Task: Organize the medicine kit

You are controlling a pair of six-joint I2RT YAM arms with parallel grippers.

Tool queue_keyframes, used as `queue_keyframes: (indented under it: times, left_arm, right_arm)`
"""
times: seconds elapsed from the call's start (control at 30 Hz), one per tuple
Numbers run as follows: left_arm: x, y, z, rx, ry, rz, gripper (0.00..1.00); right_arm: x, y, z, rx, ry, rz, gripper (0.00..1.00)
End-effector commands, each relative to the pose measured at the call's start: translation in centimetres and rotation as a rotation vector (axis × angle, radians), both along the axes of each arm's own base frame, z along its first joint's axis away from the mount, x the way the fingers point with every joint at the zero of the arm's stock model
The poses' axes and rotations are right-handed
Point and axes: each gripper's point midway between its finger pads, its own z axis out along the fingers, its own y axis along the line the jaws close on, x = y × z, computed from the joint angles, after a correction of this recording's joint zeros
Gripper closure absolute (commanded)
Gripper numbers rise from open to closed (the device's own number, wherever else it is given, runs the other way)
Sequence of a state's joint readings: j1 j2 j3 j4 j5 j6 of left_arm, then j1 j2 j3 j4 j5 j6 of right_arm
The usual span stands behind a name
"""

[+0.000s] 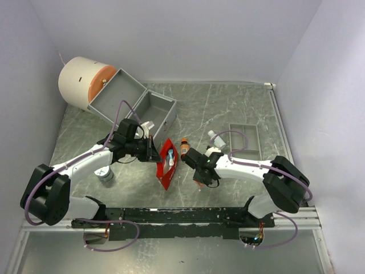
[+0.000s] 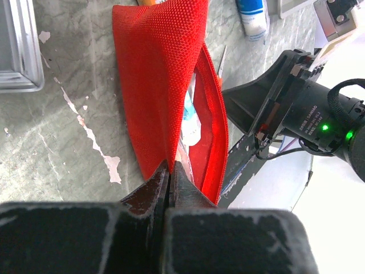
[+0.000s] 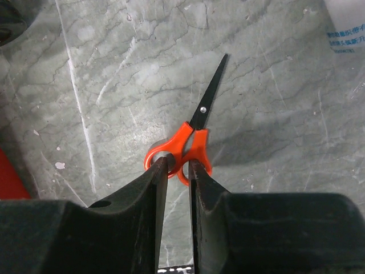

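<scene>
The red pouch (image 1: pixel 167 164) lies open at the table's middle, with sachets showing inside. My left gripper (image 2: pixel 170 165) is shut on the left edge of the pouch (image 2: pixel 154 85) and holds one side up. In the top view the left gripper (image 1: pixel 153 149) sits at the pouch's left. My right gripper (image 3: pixel 178 165) is part open at the orange handles of small scissors (image 3: pixel 197 125), whose black blades point away; their shadow falls on the table to the right. The right gripper (image 1: pixel 201 178) hangs just right of the pouch. The grey metal case (image 1: pixel 165 105) stands open at the back left.
A white drum (image 1: pixel 85 83) with an orange face lies behind the case. A shallow grey divided tray (image 1: pixel 245 140) sits at the right. An orange bottle (image 1: pixel 185 147) and a white bottle (image 1: pixel 217 138) lie near the pouch; another small bottle (image 1: pixel 105 174) stands by the left arm.
</scene>
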State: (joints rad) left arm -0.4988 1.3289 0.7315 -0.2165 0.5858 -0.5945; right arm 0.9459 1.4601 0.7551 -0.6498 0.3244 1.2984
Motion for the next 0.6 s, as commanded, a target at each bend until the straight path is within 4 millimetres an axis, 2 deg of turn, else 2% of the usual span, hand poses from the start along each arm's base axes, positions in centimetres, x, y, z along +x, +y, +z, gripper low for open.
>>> queue_keyframes:
  times: [0.0,0.13,0.27,0.4,0.57]
  left_arm:
    - [0.7,0.1,0.1,0.014,-0.022,0.006,0.93]
    - [0.6,0.2,0.1,0.016,-0.024,0.008,0.93]
    - [0.7,0.2,0.0,0.017,-0.022,0.009,0.93]
    - [0.7,0.2,0.0,0.018,-0.022,0.010,0.93]
    - [0.8,0.2,0.1,0.019,-0.022,0.010,0.93]
  right_arm:
    - [0.0,-0.1,-1.1,-0.019,0.005,-0.002,0.78]
    - [-0.1,-0.5,-1.6,-0.052,0.015,-0.015,0.83]
    - [-0.1,-0.9,-1.7,-0.066,0.012,-0.021,0.99]
    - [0.2,-1.1,-1.1,-0.067,-0.013,-0.029,1.00]
    - [1.4,-0.8,1.0,-0.012,-0.104,-0.034,1.00]
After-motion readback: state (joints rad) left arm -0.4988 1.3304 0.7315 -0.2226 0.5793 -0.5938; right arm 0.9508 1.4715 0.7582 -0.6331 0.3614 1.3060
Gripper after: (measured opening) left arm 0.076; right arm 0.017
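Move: The right fingertips are down at the orange handles of the scissors. The scissors' middle lies about 3 cm ahead of that hand, 1 cm to its right and 1 cm lower. From the same hand, the brown bottle is some 12 cm ahead and 5 cm left, the white bottle about 15 cm ahead and 6 cm right, and the red first aid pouch roughly 6 cm ahead and 11 cm left. The scissors lie about 14 cm to the left hand's right, 5 cm back and 10 cm below. The right hand stays almost in place over the scissors, fingers pointing down, easing less than 1 cm forward while its slightly open fingers close fully and pinch the orange handles where the two rings meet. The left hand stays still and keeps its pinch on the edge of the red pouch, holding its mouth open. ##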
